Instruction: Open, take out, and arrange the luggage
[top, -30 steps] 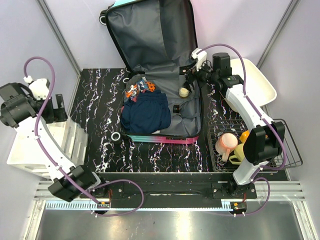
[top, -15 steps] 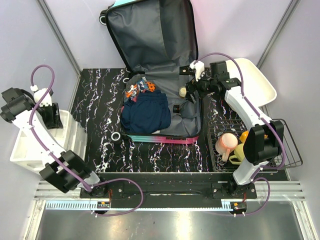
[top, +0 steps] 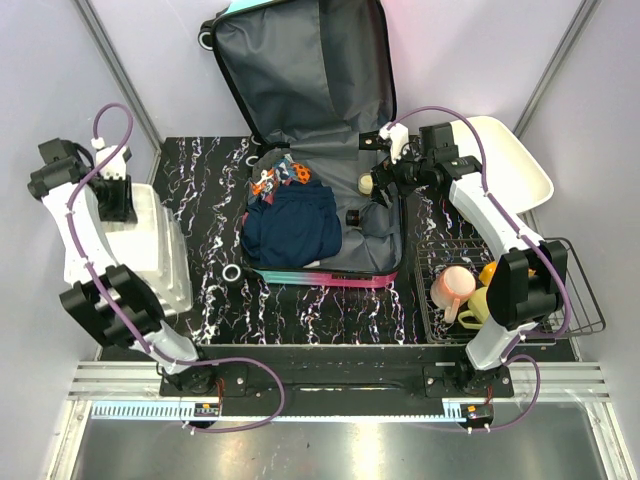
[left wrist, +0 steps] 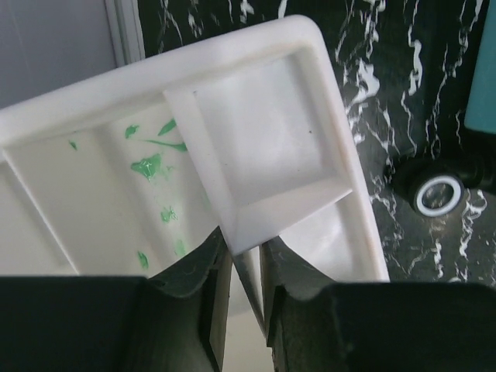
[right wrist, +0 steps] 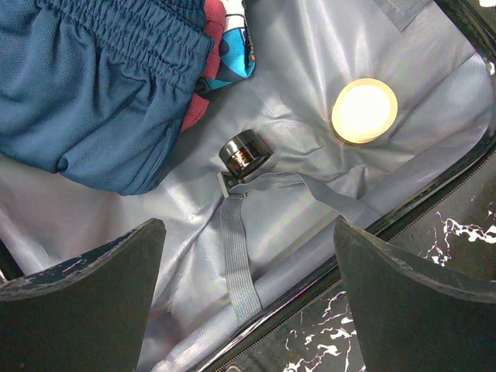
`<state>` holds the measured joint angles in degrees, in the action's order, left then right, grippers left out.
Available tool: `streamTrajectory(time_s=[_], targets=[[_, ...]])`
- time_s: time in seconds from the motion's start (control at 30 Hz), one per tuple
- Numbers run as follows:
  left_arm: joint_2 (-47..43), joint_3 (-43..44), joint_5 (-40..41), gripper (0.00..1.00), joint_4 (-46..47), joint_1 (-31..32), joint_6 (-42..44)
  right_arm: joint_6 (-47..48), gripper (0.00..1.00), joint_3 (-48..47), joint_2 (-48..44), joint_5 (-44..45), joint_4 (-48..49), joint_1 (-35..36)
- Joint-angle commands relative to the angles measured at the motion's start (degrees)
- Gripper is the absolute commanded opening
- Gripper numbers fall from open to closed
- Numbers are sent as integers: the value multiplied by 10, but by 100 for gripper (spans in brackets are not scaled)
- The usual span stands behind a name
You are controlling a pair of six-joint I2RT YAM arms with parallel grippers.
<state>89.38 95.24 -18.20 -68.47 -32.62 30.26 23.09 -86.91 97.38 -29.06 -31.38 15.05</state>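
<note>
The luggage (top: 300, 70) lies open at the back middle, its lid up against the wall and its grey lining (right wrist: 310, 155) showing. Dark blue shorts (top: 290, 225) (right wrist: 101, 85), a small dark jar (right wrist: 245, 153) and a cream round lid (right wrist: 364, 110) lie inside. Over the case's right edge my right gripper (top: 383, 182) (right wrist: 244, 232) hovers wide open and holds nothing. My left gripper (top: 118, 205) (left wrist: 244, 248) is off to the left, away from the luggage. It is shut on a thin divider wall of a white compartment tray (top: 160, 240) (left wrist: 256, 139).
A black wire basket (top: 565, 300) with cups stands at the right, and a white oval tub (top: 520, 165) sits behind it. A luggage wheel sticks out over the black marbled table (top: 200, 200), between the tray and the case. Grey walls close in on both sides.
The left arm swung in over the white tray and its jaws closed round the divider. The right gripper sank slightly over the case, then held still.
</note>
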Motion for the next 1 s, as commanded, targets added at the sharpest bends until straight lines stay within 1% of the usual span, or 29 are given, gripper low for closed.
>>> streamTrajectory(time_s=[0.0,0.1,0.17,0.23,0.27,0.33,0.4,0.43,0.5,0.57,0.63,0.7,0.8,0.9,0.93,0.97], targets=[[71,95,-43,24,67,8,31,0,100,-16,8,6,3,-1],[108,146,-75,26,74,17,69,8,100,-22,19,15,-5,-1],[133,180,-86,27,72,31,101,13,100,-25,27,15,-11,0],[150,201,-84,27,72,44,110,15,100,-27,32,15,-16,-1],[170,229,-78,27,69,48,108,17,100,-30,37,15,-18,-1],[186,255,-78,38,62,53,108,18,100,-38,43,17,-24,-1],[192,273,-83,55,70,54,104,22,100,-46,51,22,-28,0],[192,277,-77,71,82,55,98,29,100,-49,55,23,-36,-1],[185,303,-65,81,84,56,88,48,100,-56,60,24,-56,-1],[166,325,-52,93,84,61,80,67,100,-62,68,25,-70,0],[136,330,-48,99,86,63,75,92,99,-66,76,27,-89,1],[113,325,-51,99,86,66,72,114,98,-71,83,37,-97,3],[62,295,-61,99,86,72,64,130,97,-82,101,51,-91,13],[0,239,-100,99,86,76,48,130,96,-88,120,80,-55,24],[-28,203,-112,99,85,78,45,129,96,-90,129,90,-42,31],[-45,183,-129,99,86,81,43,128,96,-95,135,115,-30,32]])
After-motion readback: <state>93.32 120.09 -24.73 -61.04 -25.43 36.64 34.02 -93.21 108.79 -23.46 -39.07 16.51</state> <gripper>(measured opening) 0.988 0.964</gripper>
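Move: The left hand already pinches a divider of the white box; the box's middle lies about 6 cm back and 8 cm below. The suitcase's near-left wheel is some 25 cm right of this hand and 5 cm back, the far-left wheel 30 cm right and 20 cm ahead, both low. From the right hand the black jar lies about 7 cm left, 3 ahead and 9 below, the cream jar 11 ahead and 4 left, the navy shorts 21 left and 2 ahead. Still gripping the divider, the left hand drags the white box forward along the table's left side for roughly 10 cm, then opens wide, lets go and lifts some 15 cm clear, drifting back a little while its fingers tip outward by about 25 degrees. The right hand, fingers kept wide, sinks about 7 cm over the right side of the open suitcase towards the black jar, rolling slightly left side down and touching nothing yet. ##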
